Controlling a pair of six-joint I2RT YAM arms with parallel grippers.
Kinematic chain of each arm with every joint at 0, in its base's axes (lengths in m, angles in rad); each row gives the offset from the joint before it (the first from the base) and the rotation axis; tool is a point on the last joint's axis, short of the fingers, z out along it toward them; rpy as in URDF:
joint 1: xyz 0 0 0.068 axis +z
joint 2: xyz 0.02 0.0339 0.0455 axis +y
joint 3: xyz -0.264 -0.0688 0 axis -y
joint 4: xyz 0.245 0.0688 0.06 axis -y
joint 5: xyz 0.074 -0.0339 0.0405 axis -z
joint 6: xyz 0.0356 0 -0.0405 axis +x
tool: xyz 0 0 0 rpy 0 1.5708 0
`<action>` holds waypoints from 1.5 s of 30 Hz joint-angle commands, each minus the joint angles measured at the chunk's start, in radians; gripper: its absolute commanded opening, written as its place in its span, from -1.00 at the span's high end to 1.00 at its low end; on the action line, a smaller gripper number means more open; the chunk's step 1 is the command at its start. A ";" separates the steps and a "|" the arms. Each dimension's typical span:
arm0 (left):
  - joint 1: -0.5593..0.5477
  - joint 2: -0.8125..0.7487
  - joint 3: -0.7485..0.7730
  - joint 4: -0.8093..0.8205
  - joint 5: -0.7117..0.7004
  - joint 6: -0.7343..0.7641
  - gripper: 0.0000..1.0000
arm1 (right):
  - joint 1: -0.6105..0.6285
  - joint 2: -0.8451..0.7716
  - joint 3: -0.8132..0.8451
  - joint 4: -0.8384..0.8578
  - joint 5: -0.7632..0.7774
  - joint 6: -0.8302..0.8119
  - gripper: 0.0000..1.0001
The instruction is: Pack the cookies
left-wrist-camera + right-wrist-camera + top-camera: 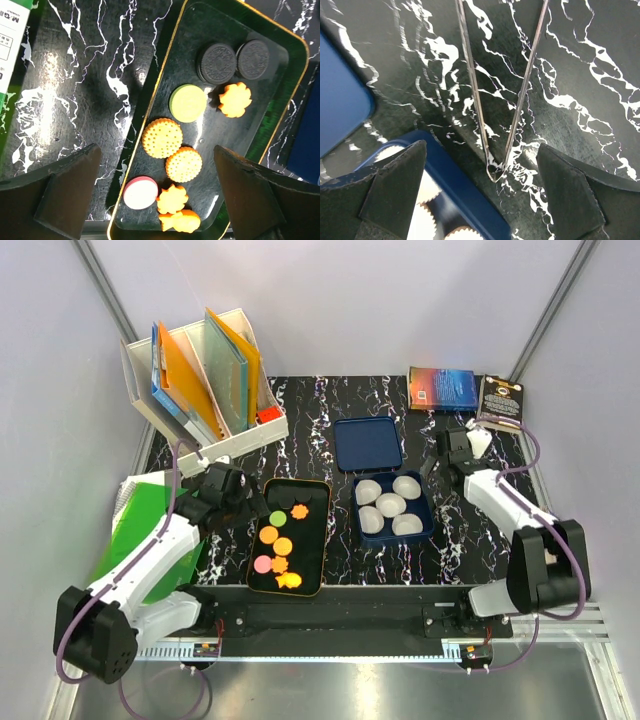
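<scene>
The cookies lie on a black gold-rimmed tray (310, 552): a green one (277, 517), a pink one (263, 564) and several orange ones (283, 546). The left wrist view shows the tray (250, 117) with the green cookie (188, 103), the pink cookie (140, 192), round orange cookies (162, 137), star-edged orange ones (234, 99) and two dark round ones (216, 62). My left gripper (238, 500) (155, 148) is open and empty above the tray's left side. My right gripper (441, 456) (481, 145) is open and empty over metal tongs (476, 107) lying on the table.
A blue tin (424, 523) (465, 192) with white cup liners (390, 504) stands right of the tray, its lid (367, 443) (340, 100) behind it. A file rack (205, 380) stands back left, two books (443, 388) back right, a green pack (135, 530) at the left edge.
</scene>
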 commanded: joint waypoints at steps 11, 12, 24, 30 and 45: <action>-0.003 -0.018 -0.030 0.075 0.100 0.017 -0.98 | -0.106 0.277 0.140 0.001 -0.012 -0.019 -0.99; -0.004 -0.024 -0.034 0.078 0.101 0.019 -0.98 | -0.105 0.287 0.150 0.001 -0.015 -0.025 -0.99; -0.004 -0.024 -0.041 0.086 0.104 0.028 -0.98 | -0.164 0.462 0.257 -0.074 -0.148 -0.018 -1.00; -0.003 -0.016 -0.042 0.089 0.130 0.033 -0.98 | -0.178 0.473 0.224 -0.068 -0.183 -0.001 -0.74; -0.004 0.024 -0.030 0.098 0.152 0.036 -0.98 | -0.183 0.476 0.197 -0.110 -0.184 0.004 -0.29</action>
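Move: The metal tongs that the right gripper goes for lie open in a V; the part to grip is about 5 cm ahead of that hand, 4 cm to its right and 8 cm below. The blue lunch box with the cups is some 11 cm to the right hand's left and 6 cm back; its lid is about 16 cm left and 8 cm ahead. From the left hand the tongs are roughly 43 cm right, 13 cm ahead and 8 cm below. Lower the right gripper wide open, sliding it rightwards away from the lunch box, then push it about 5 cm forward along the tongs and sink it the rest, almost 8 cm down in all, tipping the fingers some 15 degrees steeper. Once low, hold there and start closing on the tongs' two arms from outside, to about two thirds open. Let the left gripper stay open above the cookie tray, drifting 2 cm right. ##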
